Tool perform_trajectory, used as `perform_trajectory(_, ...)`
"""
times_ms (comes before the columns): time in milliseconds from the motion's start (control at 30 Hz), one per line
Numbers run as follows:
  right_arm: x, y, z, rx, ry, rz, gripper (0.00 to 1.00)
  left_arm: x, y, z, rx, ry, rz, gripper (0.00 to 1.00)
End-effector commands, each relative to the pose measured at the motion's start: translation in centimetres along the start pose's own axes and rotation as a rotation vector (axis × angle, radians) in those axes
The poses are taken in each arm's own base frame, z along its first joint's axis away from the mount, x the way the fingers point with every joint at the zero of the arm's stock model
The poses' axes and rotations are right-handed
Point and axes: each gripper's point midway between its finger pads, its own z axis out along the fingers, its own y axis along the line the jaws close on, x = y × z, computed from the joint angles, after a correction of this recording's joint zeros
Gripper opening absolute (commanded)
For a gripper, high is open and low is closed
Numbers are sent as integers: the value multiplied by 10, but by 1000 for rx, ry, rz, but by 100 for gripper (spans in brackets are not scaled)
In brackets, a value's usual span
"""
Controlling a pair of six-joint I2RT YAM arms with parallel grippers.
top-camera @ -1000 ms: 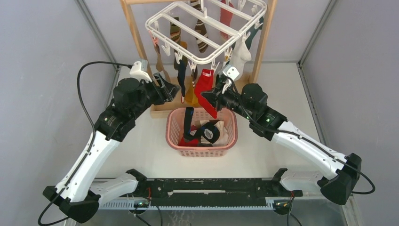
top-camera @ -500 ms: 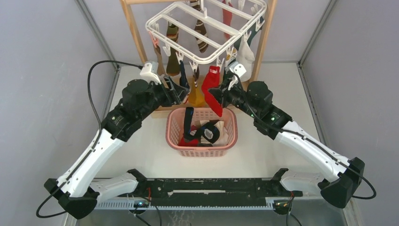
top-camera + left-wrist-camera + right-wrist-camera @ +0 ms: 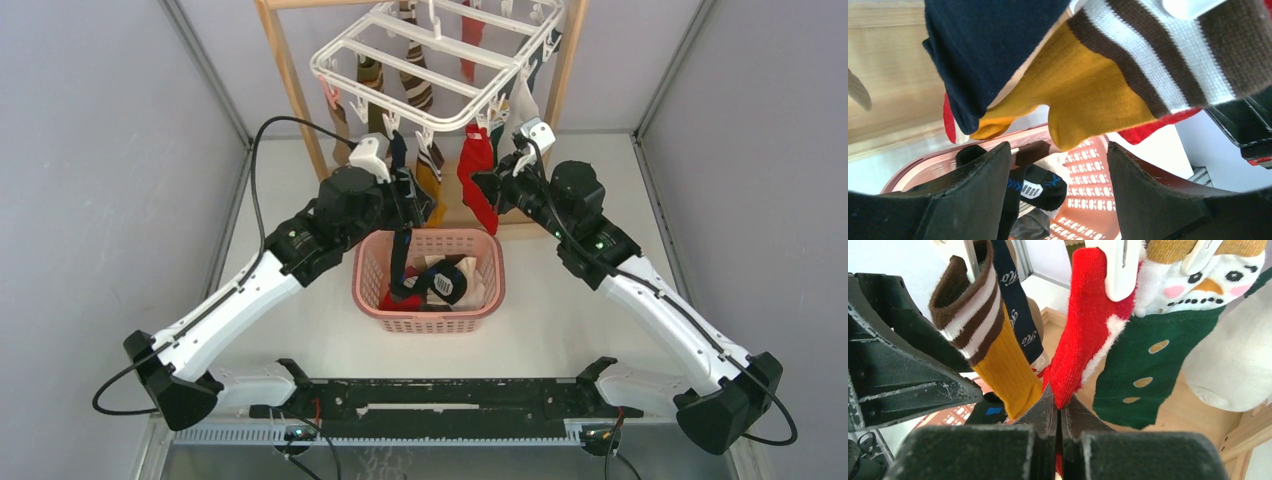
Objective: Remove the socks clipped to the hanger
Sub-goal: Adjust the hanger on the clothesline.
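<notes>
The white hanger (image 3: 430, 62) hangs from the wooden rack with several socks clipped along its edge. My right gripper (image 3: 1060, 405) is shut on the middle of the red sock (image 3: 1083, 330), which a white clip (image 3: 1120, 270) still holds at its cuff. In the top view the red sock (image 3: 478, 182) hangs near the right gripper (image 3: 488, 192). My left gripper (image 3: 1058, 165) is open, just under the mustard sock (image 3: 1088, 95) with the brown-striped cuff, beside a navy sock (image 3: 983, 55). Nothing sits between its fingers.
A pink basket (image 3: 428, 282) with several dropped socks stands on the table under the hanger. The light wooden rack (image 3: 298, 100) rises behind it. A dark green sock (image 3: 1143, 360) and a white sock (image 3: 1233, 365) hang right of the red one.
Both arms have reached farther back toward the hanger. The left gripper has shifted right under the mustard sock and opened wider. The right gripper kept its hold on the red sock.
</notes>
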Motion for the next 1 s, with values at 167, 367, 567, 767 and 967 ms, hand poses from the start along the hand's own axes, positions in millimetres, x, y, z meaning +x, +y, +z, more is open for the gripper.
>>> perform_trajectory(167,-12,-2,-8,-17,-23,22,0,-40,-43,-2,58,-123,-2,75)
perform_trajectory(367,-8,-19,-8,26,-8,34,28,-40,-31,-9,21,-145,5,75)
perform_trajectory(567,-2,-30,-17,54,2,49,49,-39,-18,-25,-7,-162,20,76)
perform_trajectory(767,20,-21,-42,56,41,51,52,-37,-8,-31,-31,-161,31,77)
perform_trajectory(967,30,-2,-70,7,16,40,55,-38,-3,-31,-38,-163,32,77)
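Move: The right hand's shut fingers still grip the red sock, its middle about 1 cm ahead and 2 cm above. From this hand the mustard striped sock hangs about 9 cm left and 2 cm ahead, the green snowman sock some 8 cm ahead and 4 cm right, both slightly higher. The red sock lies about 10 cm right, 4 cm ahead and 5 cm above the left hand. Right hand releases the red sock, retreating 7 cm right, back and down; open left hand rises 4 cm. ##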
